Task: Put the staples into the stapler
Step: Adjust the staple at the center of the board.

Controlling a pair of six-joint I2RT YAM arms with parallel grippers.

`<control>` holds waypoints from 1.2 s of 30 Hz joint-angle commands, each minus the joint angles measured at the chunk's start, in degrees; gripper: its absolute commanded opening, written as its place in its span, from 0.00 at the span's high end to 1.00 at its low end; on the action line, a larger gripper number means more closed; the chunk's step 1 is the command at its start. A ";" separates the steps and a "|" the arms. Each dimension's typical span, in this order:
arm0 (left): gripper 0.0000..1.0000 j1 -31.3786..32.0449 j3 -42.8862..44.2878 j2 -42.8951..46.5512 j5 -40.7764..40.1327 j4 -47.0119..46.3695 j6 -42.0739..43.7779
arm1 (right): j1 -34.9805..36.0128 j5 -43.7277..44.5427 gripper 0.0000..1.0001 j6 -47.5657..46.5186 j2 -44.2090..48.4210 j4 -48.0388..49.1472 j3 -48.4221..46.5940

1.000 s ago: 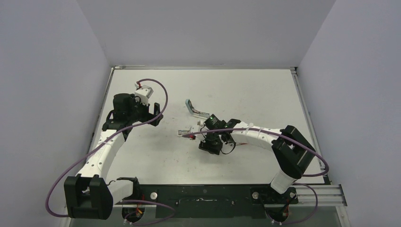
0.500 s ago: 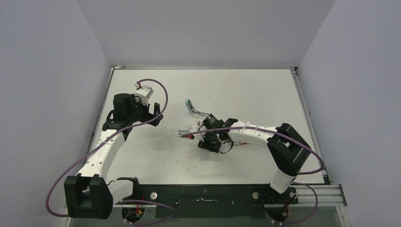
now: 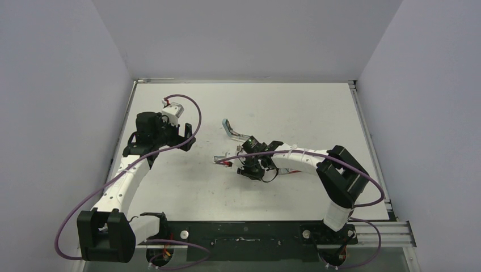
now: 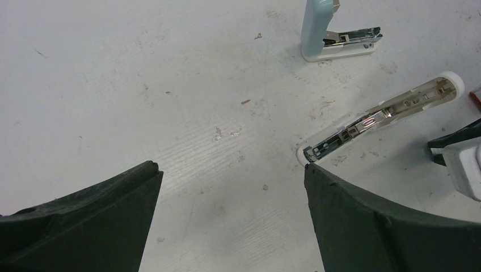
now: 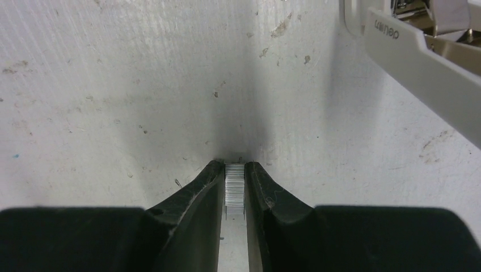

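Observation:
My right gripper point(image 5: 234, 165) is low over the table and shut on a short silvery strip of staples point(image 5: 234, 190), which stands between its fingertips. In the top view it point(image 3: 249, 166) sits at the table's middle. The stapler point(image 3: 233, 134) lies opened wide just beyond it. Its pale blue top point(image 4: 317, 25) points away, and its white arm with the metal channel point(image 4: 377, 119) lies flat; one grey-white arm point(image 5: 420, 56) also passes the right wrist view's upper right. My left gripper point(image 4: 230, 167) hovers open and empty to the left of the stapler point(image 3: 184, 136).
A small red thing point(image 3: 228, 163) lies by the channel's end, beside the right gripper. The table top point(image 3: 306, 113) is white and scuffed, with grey walls on the left, back and right. The purple cables loop over both arms.
The right gripper's jaws have closed onto the staple strip, and that arm has shifted slightly left. The left arm has not moved.

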State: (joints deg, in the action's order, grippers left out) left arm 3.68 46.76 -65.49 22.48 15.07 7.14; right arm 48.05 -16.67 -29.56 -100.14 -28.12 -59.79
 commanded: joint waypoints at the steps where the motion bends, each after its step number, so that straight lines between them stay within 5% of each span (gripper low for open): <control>1: 0.03 -0.08 2.15 0.20 0.02 -1.27 0.39 | -0.17 -0.95 0.83 -0.32 -0.94 0.79 -2.52; 21: 0.04 -0.03 2.28 0.26 0.04 -1.36 0.49 | 4.39 -2.75 0.85 3.77 -3.42 1.62 -5.87; 29: 0.03 -0.03 2.28 0.20 0.11 -1.35 0.34 | 4.59 -2.70 0.61 3.72 -2.99 1.91 -5.19; 36: 0.03 0.01 2.28 0.25 0.11 -1.27 0.41 | 3.37 -2.38 0.52 3.59 -0.55 1.76 -2.50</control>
State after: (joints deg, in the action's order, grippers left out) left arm 3.70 46.76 -65.49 22.48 15.05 7.14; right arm 52.38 -18.90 -26.09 -103.72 -27.11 -63.75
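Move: With the staple strip already between the right fingertips on the table, the bare spot for it lies about 4 cm left and 2 cm back, a centimetre lower. The open white stapler sits some 9 cm left and 6 cm ahead of the hand, the light-blue one 17 cm ahead and 6 cm left, the staple box 12 cm right and 2 cm ahead. From the left hand, that bare spot is roughly 21 cm right, 14 cm back and 16 cm down. Keep the right fingers pinched on the staple strip, lift about 1.5 cm while carrying it left, then draw back and lower it again, ending about 4 cm farther left and 1.5 cm nearer the base, in front of the white stapler. There let go by opening the fingers to nearly half, and hold still around the strip. ##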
